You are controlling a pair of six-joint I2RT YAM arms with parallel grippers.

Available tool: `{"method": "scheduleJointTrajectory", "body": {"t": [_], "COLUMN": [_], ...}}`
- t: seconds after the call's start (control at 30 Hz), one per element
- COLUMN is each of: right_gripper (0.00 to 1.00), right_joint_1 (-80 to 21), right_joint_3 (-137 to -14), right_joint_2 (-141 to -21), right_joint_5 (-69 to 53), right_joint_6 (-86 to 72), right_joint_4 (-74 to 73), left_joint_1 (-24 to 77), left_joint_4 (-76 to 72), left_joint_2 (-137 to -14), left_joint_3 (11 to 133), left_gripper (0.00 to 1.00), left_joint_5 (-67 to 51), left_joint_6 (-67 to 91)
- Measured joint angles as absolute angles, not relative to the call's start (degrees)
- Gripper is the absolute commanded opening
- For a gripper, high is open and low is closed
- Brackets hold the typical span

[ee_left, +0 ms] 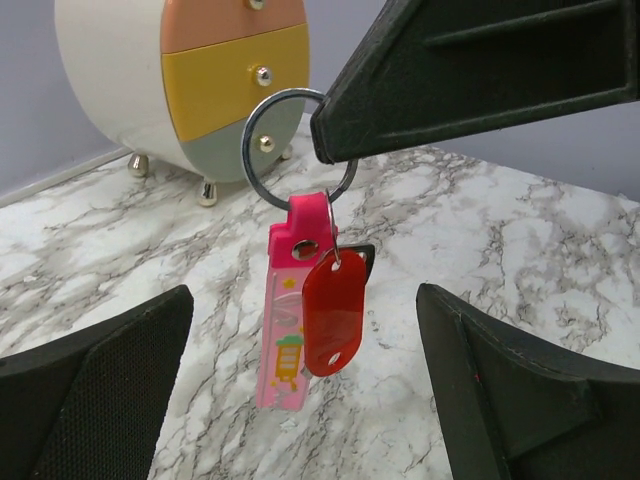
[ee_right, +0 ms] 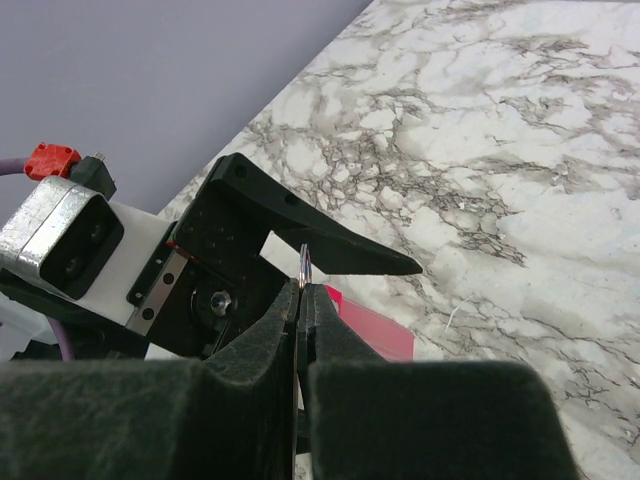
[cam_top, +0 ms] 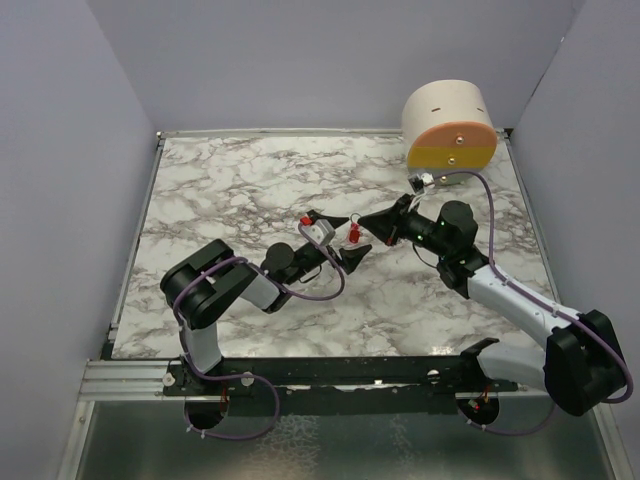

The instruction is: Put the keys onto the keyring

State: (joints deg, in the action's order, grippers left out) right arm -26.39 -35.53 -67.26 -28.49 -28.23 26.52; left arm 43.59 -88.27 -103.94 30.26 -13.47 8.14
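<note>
My right gripper (ee_right: 303, 290) is shut on the thin metal ring of the keyring (ee_left: 246, 150) and holds it up over the marble table (cam_top: 250, 180). The pink strap (ee_left: 281, 345) hangs straight down from the ring. The red-headed key (ee_left: 332, 312) hangs on the same ring in front of the strap; its blade does not show. My left gripper (cam_top: 355, 236) is open, its fingers (ee_left: 110, 390) standing wide on either side of the hanging strap and key without touching them. In the right wrist view only an edge of the ring (ee_right: 304, 264) shows above my shut jaws.
A round mini drawer cabinet (cam_top: 450, 125) with orange and yellow fronts stands at the back right corner. Grey walls close in the table on three sides. Both arms meet near the table's middle.
</note>
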Motion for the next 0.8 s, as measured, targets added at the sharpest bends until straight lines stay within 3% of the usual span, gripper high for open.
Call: {"method": "scheduleJointTrajectory", "body": {"t": [0.37,0.47,0.53,0.8], "right_gripper": [0.01,0.01,0.01,0.01], "right_joint_1": [-26.39,-26.39,-26.39,-26.39], "right_joint_3": [-35.86,-36.27,-36.4,-36.49], "right_joint_2": [-67.26,-67.26,-67.26,-67.26], "right_joint_5": [-29.58,-29.76,-29.98,-30.3], "right_joint_6": [-28.14,-28.08,-27.97,-27.29], "right_joint_4": [25.78,25.28,25.19,23.57], "left_joint_1": [43.92,43.92,43.92,43.92], "left_joint_4": [-88.29,-88.29,-88.27,-88.29], "left_joint_2": [-102.96,-102.61,-102.61,-102.61], "left_joint_3": [30.57,30.7,31.05,32.16], "left_gripper": [0.91,0.84,0.74,0.71], "left_joint_5": [-11.46,-10.83,-10.63,-9.3], "left_joint_6": [6.07,5.58,5.39,5.37]}}
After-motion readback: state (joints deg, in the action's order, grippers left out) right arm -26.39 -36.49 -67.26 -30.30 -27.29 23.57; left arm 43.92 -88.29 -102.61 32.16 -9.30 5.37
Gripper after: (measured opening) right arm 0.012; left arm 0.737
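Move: The red key tag hangs between the left hand's open fingers, level with the hand point and only about 2 cm to its right. The pink strap hangs beside it, some 2 cm ahead and 2 cm right of the hand. The keyring they hang from is about 5 cm above the left hand, 1 cm ahead and 2 cm right. From the right hand, shut on that ring, the tag is roughly 5 cm below, 1 cm back and 2 cm left. The left hand's rear finger comes up against the red key tag as the hand rises about 2.5 cm towards the pinched keyring and edges some 1.5 cm forward, tipping its fingers slightly up. The fingers draw in by about a fifth of their range, mostly late on, and stay well open. The right hand keeps the ring pinched, almost still. ##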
